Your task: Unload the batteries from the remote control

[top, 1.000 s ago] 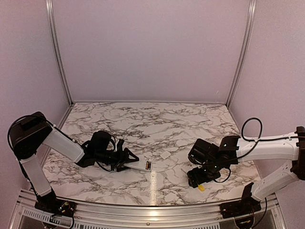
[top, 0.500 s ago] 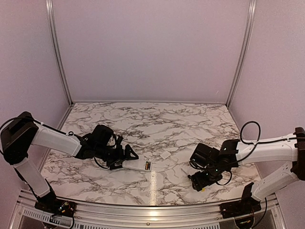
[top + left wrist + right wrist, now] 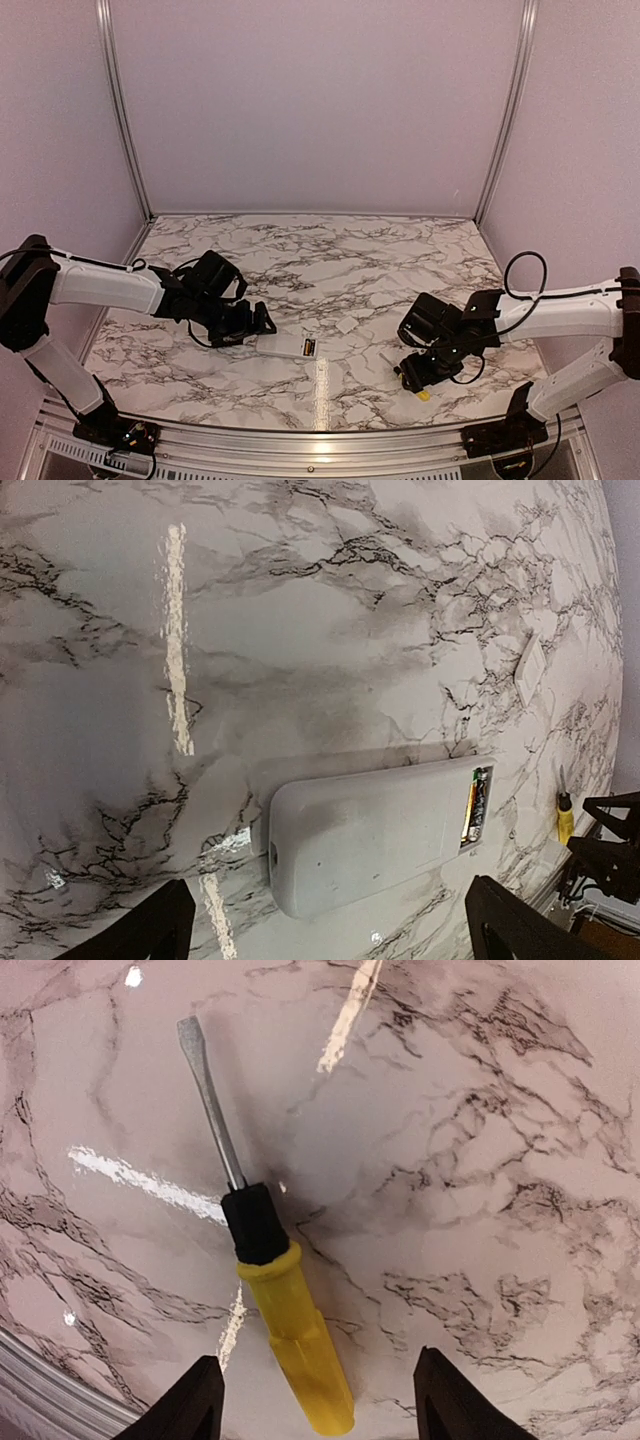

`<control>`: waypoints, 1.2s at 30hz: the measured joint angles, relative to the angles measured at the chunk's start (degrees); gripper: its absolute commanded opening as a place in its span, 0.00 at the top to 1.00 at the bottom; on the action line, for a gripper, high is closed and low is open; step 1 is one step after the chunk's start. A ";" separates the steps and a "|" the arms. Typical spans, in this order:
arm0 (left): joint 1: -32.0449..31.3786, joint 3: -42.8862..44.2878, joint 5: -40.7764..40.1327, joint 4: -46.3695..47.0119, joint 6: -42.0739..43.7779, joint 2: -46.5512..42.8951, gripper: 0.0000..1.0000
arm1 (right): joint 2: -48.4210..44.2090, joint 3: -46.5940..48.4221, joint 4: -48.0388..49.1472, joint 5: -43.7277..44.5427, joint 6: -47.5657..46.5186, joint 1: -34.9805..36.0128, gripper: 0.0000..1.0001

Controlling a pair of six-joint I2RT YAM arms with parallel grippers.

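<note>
The remote control (image 3: 283,346) lies flat on the marble, back up, with its battery recess (image 3: 311,348) facing the right arm. In the left wrist view the remote control (image 3: 380,830) shows a coppery-gold and a dark battery (image 3: 476,805) side by side in the uncovered recess. My left gripper (image 3: 258,322) is open just left of the remote, its fingers (image 3: 140,935) wide on either side of the near end without touching it. My right gripper (image 3: 318,1380) is open, astride the yellow handle of a screwdriver (image 3: 280,1300), with gaps on both sides.
A small white cover piece (image 3: 347,325) lies on the table beyond the remote, also in the left wrist view (image 3: 530,670). The screwdriver (image 3: 420,392) rests near the table's front edge, blade pointing away. A metal rail (image 3: 320,440) runs along the front.
My left gripper opened wide and drew back to the left, leaving the remote on the table. My right gripper sank lower over the screwdriver and its jaws narrowed.
</note>
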 measured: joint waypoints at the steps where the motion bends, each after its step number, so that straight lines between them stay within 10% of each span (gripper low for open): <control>1: 0.00 0.42 -0.68 -0.92 0.31 -0.11 0.01 | 0.20 -0.02 0.26 -0.22 -0.09 0.00 0.39; 36: 0.00 8.72 -7.41 -5.79 22.40 -9.25 0.04 | 5.40 7.30 0.92 -3.63 -3.28 0.26 0.89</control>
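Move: The screwdriver's yellow handle lies just under the right hand's half-open fingers, some 2 cm down, 1 cm back and neither left nor right. From the same hand the loose battery cover is about 14 cm ahead and 13 cm left, the remote control 9 cm ahead and 24 cm left. For the open left hand the remote is roughly 6 cm right, 1 cm back and 4 cm below. Right sinks 2 cm, pinches screwdriver handle, then lifts leftward and forward; left rises 10 cm, away from remote. ##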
